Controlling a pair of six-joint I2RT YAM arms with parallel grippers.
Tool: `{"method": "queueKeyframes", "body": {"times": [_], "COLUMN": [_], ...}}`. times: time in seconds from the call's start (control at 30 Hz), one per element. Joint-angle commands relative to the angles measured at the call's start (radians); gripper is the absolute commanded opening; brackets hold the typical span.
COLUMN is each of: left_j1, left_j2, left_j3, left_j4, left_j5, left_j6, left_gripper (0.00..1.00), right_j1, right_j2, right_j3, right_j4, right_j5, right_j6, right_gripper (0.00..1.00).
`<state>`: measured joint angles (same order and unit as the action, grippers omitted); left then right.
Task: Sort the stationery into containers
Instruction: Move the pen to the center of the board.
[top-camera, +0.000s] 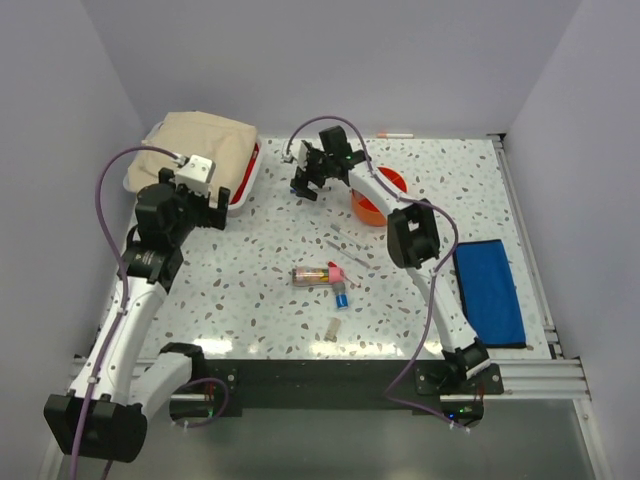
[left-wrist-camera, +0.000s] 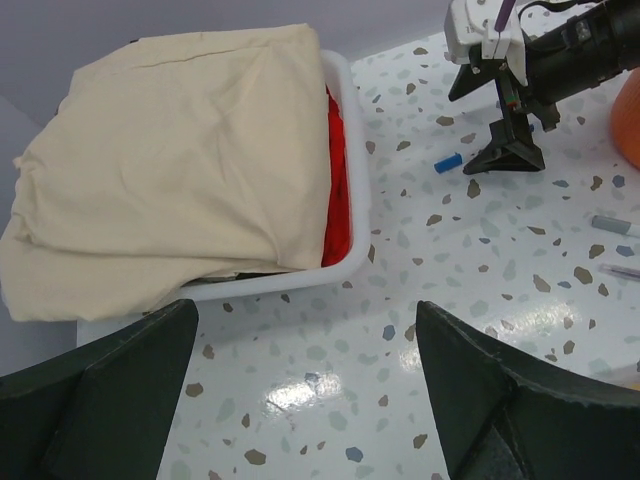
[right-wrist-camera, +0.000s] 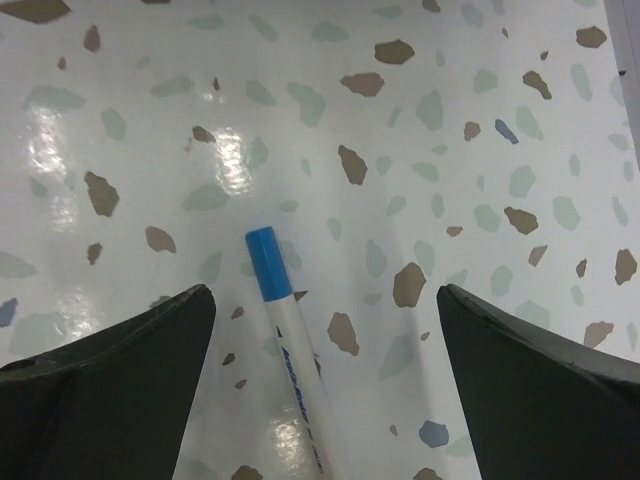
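My right gripper (top-camera: 308, 190) is open and hovers low over a white pen with a blue cap (right-wrist-camera: 268, 262), which lies on the table between its fingers, nearer the left one. The same cap shows in the left wrist view (left-wrist-camera: 449, 162). The orange tub (top-camera: 385, 183) stands just right of that gripper, partly behind the arm. A clear tube (top-camera: 310, 275), a pink marker (top-camera: 336, 270), a blue marker (top-camera: 341, 298) and a small cap (top-camera: 331, 326) lie mid-table. Thin pens (top-camera: 345, 248) lie above them. My left gripper (top-camera: 218, 208) is open and empty beside the white bin.
A white bin (left-wrist-camera: 352, 150) holds a beige cloth bundle (top-camera: 200, 148) over something red at the back left. A flat blue mat (top-camera: 490, 290) lies at the right. One pen (top-camera: 395, 134) lies against the back wall. Walls close the table on three sides.
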<state>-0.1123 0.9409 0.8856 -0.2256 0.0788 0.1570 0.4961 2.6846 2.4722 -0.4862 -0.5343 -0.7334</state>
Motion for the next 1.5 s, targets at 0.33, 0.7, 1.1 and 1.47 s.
{"method": "queueKeyframes", "body": {"times": [0.33,0.7,1.1,1.47], "left_j1": [0.022,0.022,0.022,0.029], "left_j2": [-0.031,0.009,0.039,0.03], "left_j3": [-0.043,-0.056,-0.031,-0.048], "left_j4": [-0.004,0.054,0.077,0.091], "left_j5": [0.033,0.036,0.056,0.088], "left_j6": [-0.053,-0.082,-0.094,-0.129], "left_gripper": [0.96,0.96,0.97,0.97], "right_j1": [-0.007,0.002,0.027,0.029], "right_j2": [0.093,0.083,0.101,0.121], "right_j3": [0.128,0.1,0.125,0.154], "right_j4": [-0.02,-0.212,-0.354,-0.446], "right_j5": [0.005,-0.036,0.017,0.045], "right_j6": [-0.113,-0.081,-0.17,-0.21], "right_gripper": [0.98,0.73,0.54,0.56]}}
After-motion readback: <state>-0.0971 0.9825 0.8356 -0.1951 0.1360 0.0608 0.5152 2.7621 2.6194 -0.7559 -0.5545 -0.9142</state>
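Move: The right hand is poised low over the pen with its fingers wide. The pen's middle is about 2 cm to its right, 1 cm back and 4 cm below, its blue cap towards the left. The orange organiser stands roughly 24 cm right and 3 cm back of the hand, and the grey marker about 14 cm right and 15 cm back. From the left hand the pen lies some 17 cm ahead, 25 cm right and 24 cm below. Forward about 2 cm at first, then back some 5 cm across the pen, the right hand sinks about 3 cm towards the table while its open fingers close to roughly half. It turns slightly counter-clockwise and tips a little steeper, ending with the pen between the fingertips, close against the forward one. The left arm, empty and open, lowers about 3 cm. ##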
